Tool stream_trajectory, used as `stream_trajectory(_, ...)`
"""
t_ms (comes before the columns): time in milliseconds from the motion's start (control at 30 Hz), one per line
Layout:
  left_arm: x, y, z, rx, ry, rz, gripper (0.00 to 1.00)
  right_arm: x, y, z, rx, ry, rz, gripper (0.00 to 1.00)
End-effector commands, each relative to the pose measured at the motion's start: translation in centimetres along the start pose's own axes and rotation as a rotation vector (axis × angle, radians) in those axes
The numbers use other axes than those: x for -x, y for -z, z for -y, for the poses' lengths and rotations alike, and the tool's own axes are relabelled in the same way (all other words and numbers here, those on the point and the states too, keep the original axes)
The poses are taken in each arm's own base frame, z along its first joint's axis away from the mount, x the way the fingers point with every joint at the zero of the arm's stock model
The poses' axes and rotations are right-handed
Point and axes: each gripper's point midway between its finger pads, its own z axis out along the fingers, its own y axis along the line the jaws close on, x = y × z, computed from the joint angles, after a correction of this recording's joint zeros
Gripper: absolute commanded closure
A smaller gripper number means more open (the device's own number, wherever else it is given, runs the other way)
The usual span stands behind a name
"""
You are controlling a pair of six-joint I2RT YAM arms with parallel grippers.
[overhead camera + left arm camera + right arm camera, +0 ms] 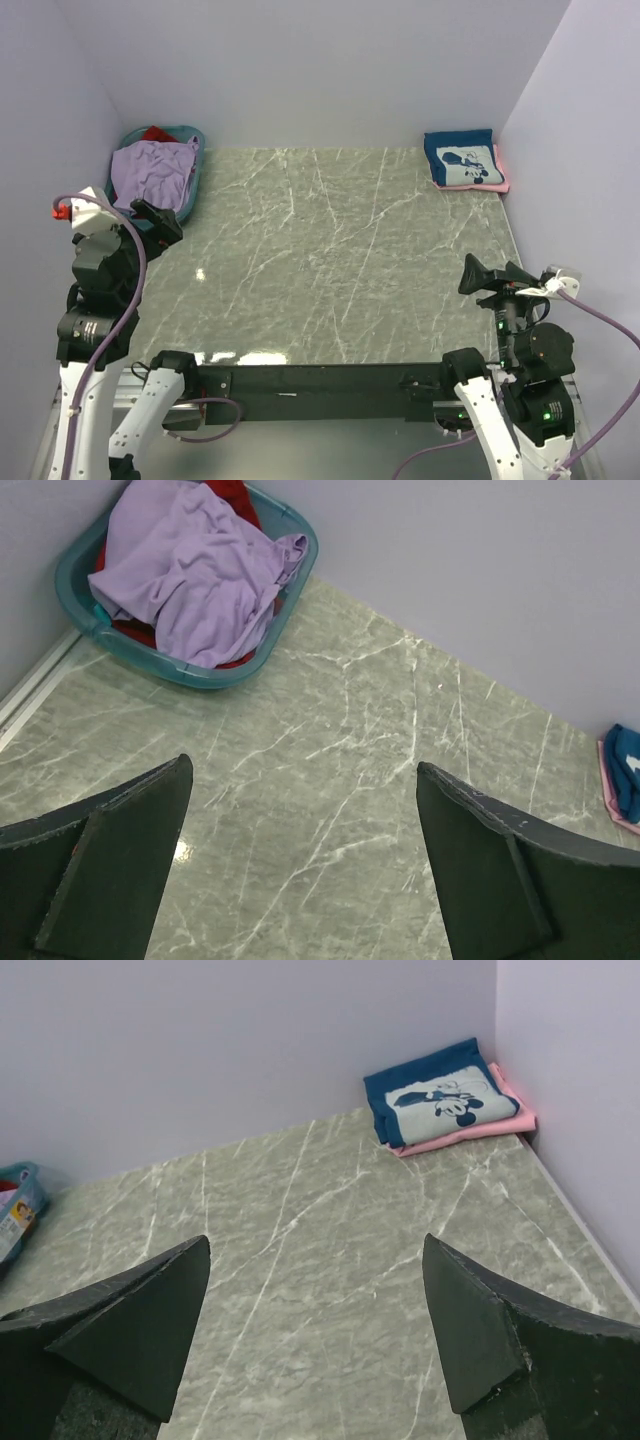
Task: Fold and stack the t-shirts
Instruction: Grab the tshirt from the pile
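Note:
A crumpled lavender t-shirt (150,172) (190,575) lies on top of a red t-shirt (157,133) (228,494) in the teal tub (190,185) (150,660) at the far left corner. In the far right corner a folded navy t-shirt with a white graphic (461,159) (437,1090) rests on a folded pink t-shirt (501,170) (470,1132). My left gripper (155,222) (304,770) hangs open just short of the tub, holding nothing. My right gripper (492,277) (316,1245) is open over the near right of the table, empty.
The marble table (330,250) is enclosed by lavender walls at the back and on both sides. A black bar (320,380) runs along the near edge between the two arm bases.

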Motion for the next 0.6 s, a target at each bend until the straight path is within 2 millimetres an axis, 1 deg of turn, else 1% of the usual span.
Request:
stream_trajectory(0,-0.2,-1.0,0.5,-0.012,-0.005,0.0,0.01,0.7,-0.5,-0.8,0.038,-0.016,0.041,0.07)
stream_trajectory(33,-0.1,-1.2,0.6,-0.014,-0.001,0.005,0.0,0.6,-0.6,-0.9,0.042,-0.016,0.038,0.07)
stream_trajectory(67,-0.7,-1.7,0.6,-0.009,-0.005,-0.011,0.0,0.4,-0.7,-1.1,0.048,-0.02,0.035,0.07)
stream_trajectory(133,-1.2,-2.2,0.6,-0.004,-0.001,-0.024,0.01,-0.4,-1.2,-1.4,0.066,-0.016,0.012,0.07)
stream_trajectory(167,-1.8,-3.0,0.5,0.008,-0.002,-0.043,0.01,-0.6,-1.3,-1.5,0.071,-0.019,0.006,0.07)
stream_trajectory(233,-2.3,-3.7,0.7,0.011,0.003,-0.061,0.01,-1.6,-1.7,-2.0,0.089,-0.023,-0.026,0.07)
stream_trajectory(267,-2.7,-4.6,0.9,0.017,0.004,-0.076,0.01,-1.9,-1.8,-2.2,0.1,-0.025,-0.034,0.07)
stream_trajectory(333,-3.2,-5.5,1.2,0.02,0.008,-0.095,0.01,-2.8,-2.1,-2.7,0.13,-0.025,-0.061,0.07)
stream_trajectory(367,-3.6,-6.6,1.6,0.026,-0.002,-0.12,0.01,-3.5,-2.3,-2.9,0.142,-0.024,-0.078,0.07)
stream_trajectory(433,-4.1,-7.8,1.3,0.074,0.01,-0.14,0.01,-4.0,-2.4,-3.3,0.167,-0.006,-0.091,0.07)
stream_trajectory(467,-4.9,-9.3,1.1,0.109,0.003,-0.173,0.01,-4.5,-2.5,-3.3,0.169,-0.001,-0.102,0.07)
stream_trajectory(533,-6.0,-10.8,0.6,0.151,0.007,-0.218,0.0,-4.8,-2.4,-3.2,0.17,0.001,-0.104,0.07)
stream_trajectory(567,-6.9,-12.4,0.4,0.177,0.003,-0.261,0.01,-5.0,-2.4,-3.2,0.174,0.0,-0.107,0.07)
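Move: The purple t-shirt heaped in the teal basket lies about 38 cm ahead of the left hand, some 15 cm to its left and about 22 cm below it. The basket around it is centred at nearly the same spot, some 26 cm down, and the red cloth shows about 8 cm beyond the purple one. From the right hand the purple t-shirt is roughly 46 cm ahead, 78 cm to the left and 20 cm lower. Forward and down in about equal parts, gathering speed, the left hand swoops some 12 cm towards the purple t-shirt in the basket, its wide-open fingers tipping down by about 15 degrees and touching nothing yet. The right hand, also open and empty, sinks while easing left and forward over the bare table, turning slightly counter-clockwise. ##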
